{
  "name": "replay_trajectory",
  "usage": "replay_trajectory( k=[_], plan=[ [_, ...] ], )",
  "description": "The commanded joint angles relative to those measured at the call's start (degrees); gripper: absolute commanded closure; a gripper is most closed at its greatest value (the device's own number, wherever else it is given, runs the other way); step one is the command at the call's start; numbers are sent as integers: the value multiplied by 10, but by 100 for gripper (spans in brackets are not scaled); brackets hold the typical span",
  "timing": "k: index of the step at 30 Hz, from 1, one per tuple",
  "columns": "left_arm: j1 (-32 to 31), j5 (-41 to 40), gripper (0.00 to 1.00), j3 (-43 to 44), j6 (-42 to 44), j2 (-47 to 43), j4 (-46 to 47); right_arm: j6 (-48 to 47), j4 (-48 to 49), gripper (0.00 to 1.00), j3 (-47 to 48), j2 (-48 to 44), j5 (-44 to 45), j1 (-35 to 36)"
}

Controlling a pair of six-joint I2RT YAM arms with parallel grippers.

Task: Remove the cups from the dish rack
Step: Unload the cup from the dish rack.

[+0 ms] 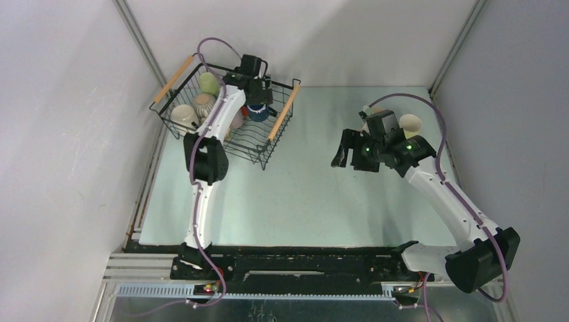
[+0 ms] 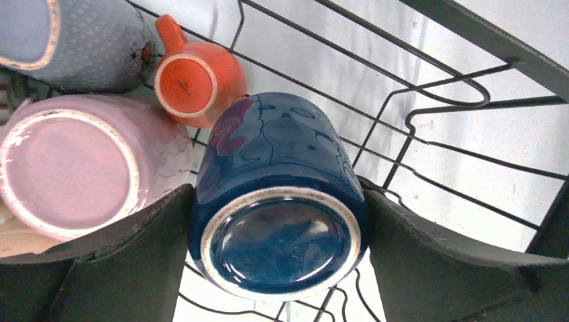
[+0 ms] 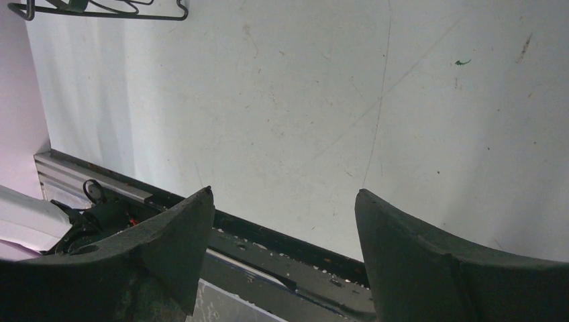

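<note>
The black wire dish rack (image 1: 278,144) with two wooden handles stands at the far left of the table. My left gripper (image 1: 258,107) reaches down into it. Its fingers press both sides of an upturned navy cup (image 2: 282,201), whose base faces the left wrist camera. My left gripper (image 2: 278,190) is shut on that cup. Beside it lie an orange cup (image 2: 194,80), a mauve cup (image 2: 74,161) and a blue-grey cup (image 2: 74,40). Pale green (image 1: 209,83), cream (image 1: 204,102) and white (image 1: 182,115) cups fill the rack's left side. My right gripper (image 1: 353,155) (image 3: 285,193) hovers open above bare table.
A cream cup (image 1: 410,125) stands on the table at the far right, behind the right wrist, with another cup (image 1: 371,109) partly hidden beside it. The black rail (image 3: 288,251) at the table's near edge shows below the right fingers. Grey walls close in both sides.
</note>
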Motion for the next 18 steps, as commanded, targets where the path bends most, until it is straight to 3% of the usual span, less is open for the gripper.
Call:
replay_trajectory(
  k=[1, 18],
  plan=[
    [3, 19, 84, -5, 6, -78, 7, 3, 25, 16, 1, 1, 3, 11],
    [11, 33, 89, -18, 6, -148, -35, 27, 130, 16, 1, 38, -44, 30]
  ],
)
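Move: The blue cup is already between the left fingers; it is bound for open table about 30 cm back and 14 cm to the right of that hand, some 14 cm below. The purple cup lies level with the hand and 8 cm to its left, the small red cup 4 cm ahead and 4 cm left, both about 5 cm lower; the rack's right handle is level, 7 cm right. From the right hand, the blue cup lies roughly 31 cm ahead, 26 cm left and 8 cm lower. Keeping its grip on the blue cup's sides, the left hand lifts the cup higher, about 4.5 cm, while drawing it back some 2.5 cm towards the robot, away from the red cup; its wrist hardly turns. The empty right hand, fingers still wide, eases about 3 cm left and a little forward, towards the blue cup. ##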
